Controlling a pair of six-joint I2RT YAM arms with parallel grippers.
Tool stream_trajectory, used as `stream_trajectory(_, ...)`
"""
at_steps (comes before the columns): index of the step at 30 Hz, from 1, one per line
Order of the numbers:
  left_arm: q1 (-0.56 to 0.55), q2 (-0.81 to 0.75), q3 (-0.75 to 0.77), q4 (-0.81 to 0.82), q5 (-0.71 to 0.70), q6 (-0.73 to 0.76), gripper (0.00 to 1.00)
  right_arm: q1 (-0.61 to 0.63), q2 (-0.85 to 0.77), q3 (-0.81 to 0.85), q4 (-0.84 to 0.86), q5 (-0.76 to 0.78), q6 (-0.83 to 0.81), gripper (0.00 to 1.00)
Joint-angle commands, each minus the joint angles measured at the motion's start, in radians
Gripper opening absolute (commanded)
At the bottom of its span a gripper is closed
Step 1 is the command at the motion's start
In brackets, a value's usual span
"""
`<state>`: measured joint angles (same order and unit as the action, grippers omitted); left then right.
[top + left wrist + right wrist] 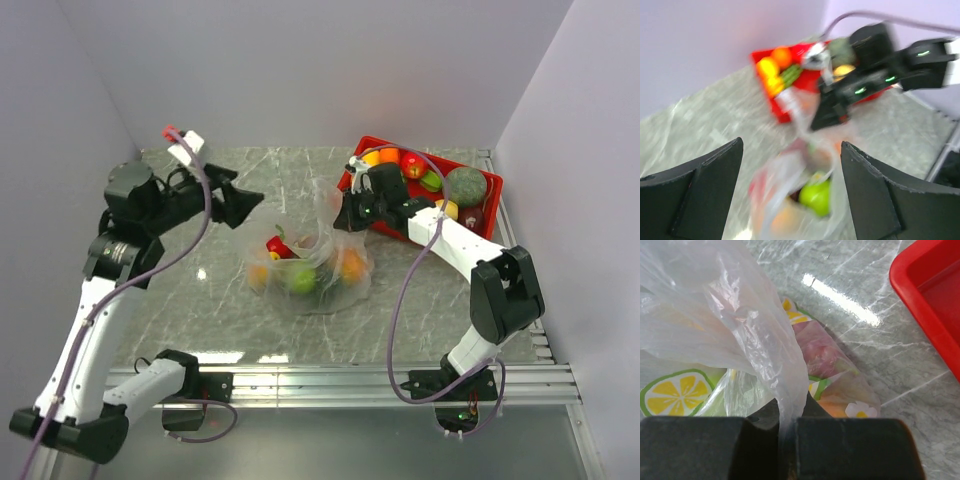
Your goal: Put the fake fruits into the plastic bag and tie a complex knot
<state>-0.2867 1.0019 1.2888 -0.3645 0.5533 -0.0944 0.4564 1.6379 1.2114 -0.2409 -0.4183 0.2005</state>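
The plastic bag (305,270) lies mid-table with several fake fruits inside, among them a green one (303,280), an orange one (350,265) and a red one (278,245). My right gripper (345,215) is shut on a twisted strip of the bag's film (787,440) that rises from the bag (740,330). Up and left of the bag, my left gripper (245,205) hangs open and touches nothing. In the blurred left wrist view the bag (790,200) and green fruit (816,196) lie below the wide-apart fingers (880,190). I cannot make out a knot.
A red tray (495,208) at the back right holds more fruits; its wall also shows in the wrist views (780,107) (920,305). Grey walls close in on the left, back and right. A metal rail runs along the near edge.
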Motion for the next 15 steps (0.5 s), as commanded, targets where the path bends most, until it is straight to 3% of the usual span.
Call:
stream_trajectory(1,0.098,-0.031,-0.049,-0.230,-0.010,0.050,0.84,0.008,-0.055,0.033,-0.023,0.016,-0.067,0.00)
stream_trajectory(4,0.159,-0.075,-0.092,-0.293,-0.019,0.084,0.84,0.008,-0.059,0.036,-0.034,0.019,-0.081,0.00)
stream_trajectory(10,0.170,-0.060,-0.140,-0.310,0.016,0.140,0.82,0.008,-0.062,0.045,-0.046,0.021,-0.102,0.00)
stream_trajectory(12,0.169,-0.043,-0.147,-0.292,0.008,0.154,0.74,0.010,-0.061,0.056,-0.051,0.016,-0.113,0.00)
stream_trajectory(14,0.170,-0.029,-0.145,-0.272,0.017,0.156,0.59,0.011,-0.055,0.079,-0.069,0.027,-0.127,0.01)
stream_trajectory(15,0.170,-0.026,-0.134,-0.255,0.048,0.159,0.52,0.013,-0.049,0.089,-0.096,0.035,-0.137,0.08)
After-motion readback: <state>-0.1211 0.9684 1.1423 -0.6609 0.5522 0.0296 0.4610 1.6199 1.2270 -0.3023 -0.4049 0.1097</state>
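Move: Roughly 7 cm ahead of the open left hand, 7 cm to its right and 28 cm below is the plastic bag's loose left rim, the red pepper just under it. The green fruit in the bag is level with that hand, about 10 cm to its right and 36 cm down. From the right hand, shut on the bag's other side, the loose rim lies some 13 cm left, level fore and aft and about 3 cm lower. Swinging left at first, then mainly sinking, the empty left hand drops about 11 cm towards the level of the bag's loose rim, ending some 5 cm farther left. Its wrist tips the fingers down roughly 20 degrees, and near the end the wide-open fingers start to close. The right hand stays almost in place, still pinching the gathered plastic. ##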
